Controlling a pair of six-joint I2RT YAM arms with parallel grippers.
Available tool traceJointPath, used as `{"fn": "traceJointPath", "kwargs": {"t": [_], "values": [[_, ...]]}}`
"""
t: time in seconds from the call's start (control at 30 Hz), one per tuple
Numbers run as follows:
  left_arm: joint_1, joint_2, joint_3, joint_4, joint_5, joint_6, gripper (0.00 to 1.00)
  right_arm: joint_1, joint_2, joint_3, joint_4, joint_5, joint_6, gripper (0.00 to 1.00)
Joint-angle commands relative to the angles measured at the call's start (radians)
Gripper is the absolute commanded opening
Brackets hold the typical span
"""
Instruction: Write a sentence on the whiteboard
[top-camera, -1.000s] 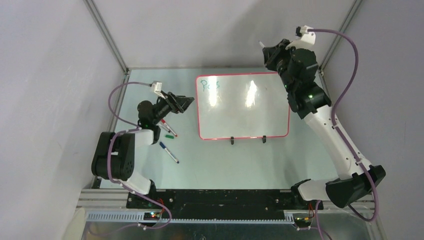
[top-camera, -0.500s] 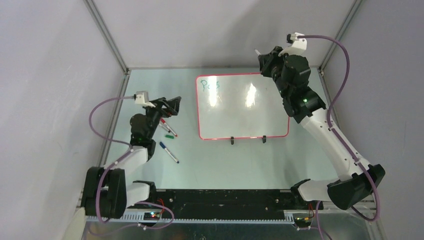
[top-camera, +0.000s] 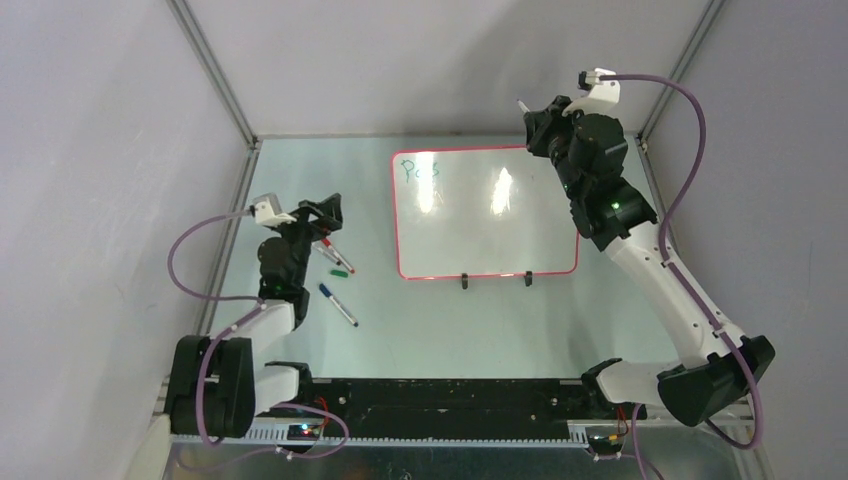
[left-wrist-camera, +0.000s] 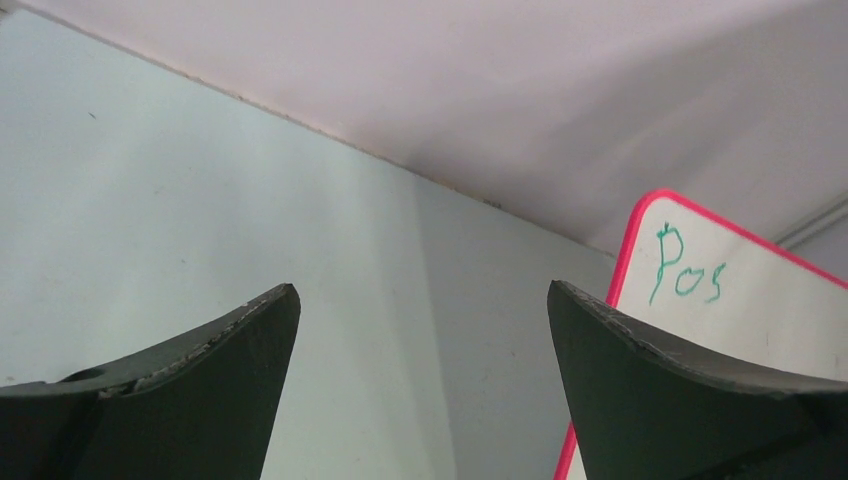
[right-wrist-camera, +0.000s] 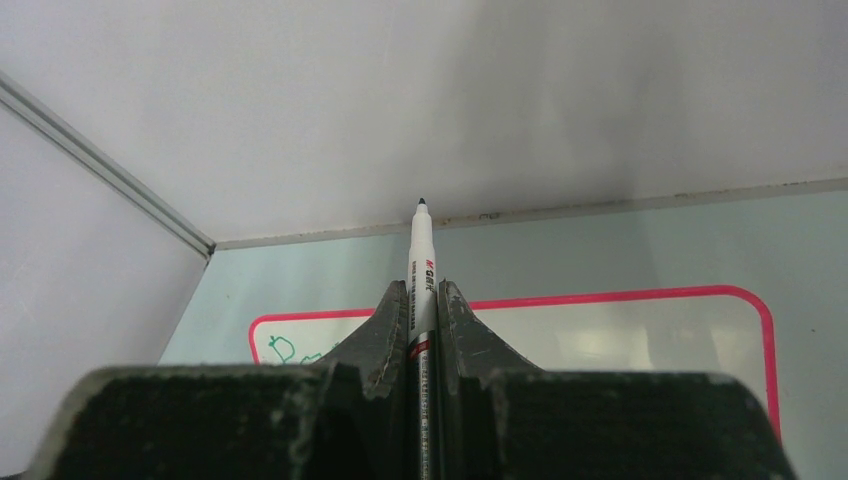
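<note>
The whiteboard (top-camera: 485, 235), white with a red-pink rim, lies at the middle back of the table. The sentence (top-camera: 420, 170) is just the green letters "Pos" in the board's top left corner. My right gripper (top-camera: 538, 118) hovers above the board's far right corner, shut on a white-barrelled marker (right-wrist-camera: 422, 250) whose dark tip points towards the back wall. My left gripper (top-camera: 325, 212) is open and empty, left of the board and apart from it. In the left wrist view the letters (left-wrist-camera: 685, 272) show past the right finger (left-wrist-camera: 640, 380).
Three loose markers lie on the table just under and near the left gripper: a red one (top-camera: 337, 254), a black-capped one (top-camera: 340, 270) and a blue one (top-camera: 338, 305). Two small black feet (top-camera: 465, 282) stick out at the board's near edge. Frame posts stand at the back corners.
My left gripper has drawn back to the left, away from the board, as its arm swung round. The right gripper has shifted slightly with the marker still in it.
</note>
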Motion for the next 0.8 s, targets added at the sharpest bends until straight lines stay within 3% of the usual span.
{"fn": "traceJointPath", "kwargs": {"t": [0.0, 0.2, 0.33, 0.4, 0.77], "values": [[-0.023, 0.065, 0.068, -0.003, 0.108, 0.024, 0.98, -0.011, -0.015, 0.001, 0.046, -0.04, -0.008, 0.0], [-0.081, 0.252, 0.153, 0.134, 0.387, -0.009, 0.94, 0.01, 0.05, 0.002, 0.055, -0.159, -0.052, 0.0], [-0.086, 0.402, 0.177, 0.408, 0.536, -0.137, 0.89, 0.027, 0.122, 0.038, 0.035, -0.217, -0.067, 0.0], [-0.086, 0.464, 0.203, 0.468, 0.59, -0.187, 0.85, 0.04, 0.155, 0.058, 0.03, -0.253, -0.078, 0.0], [-0.1, 0.586, 0.318, 0.433, 0.707, -0.219, 0.7, 0.176, 0.299, 0.142, -0.032, -0.174, -0.19, 0.0]]}}
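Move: From the right hand, still holding its marker, the blank patch just right of the "Pos" lettering lies about 16 cm left, 10 cm ahead and 18 cm lower; the lettering is some 6 cm farther left, level with the patch. From the left hand, the whiteboard's left edge is roughly 15 cm right, 8 cm ahead and 4 cm lower, the lettering about 20 cm right, 11 cm ahead and 2 cm higher. The right carries its marker 13 cm left and down towards "Pos"; left swings right towards the board's edge, fingers narrowing. ##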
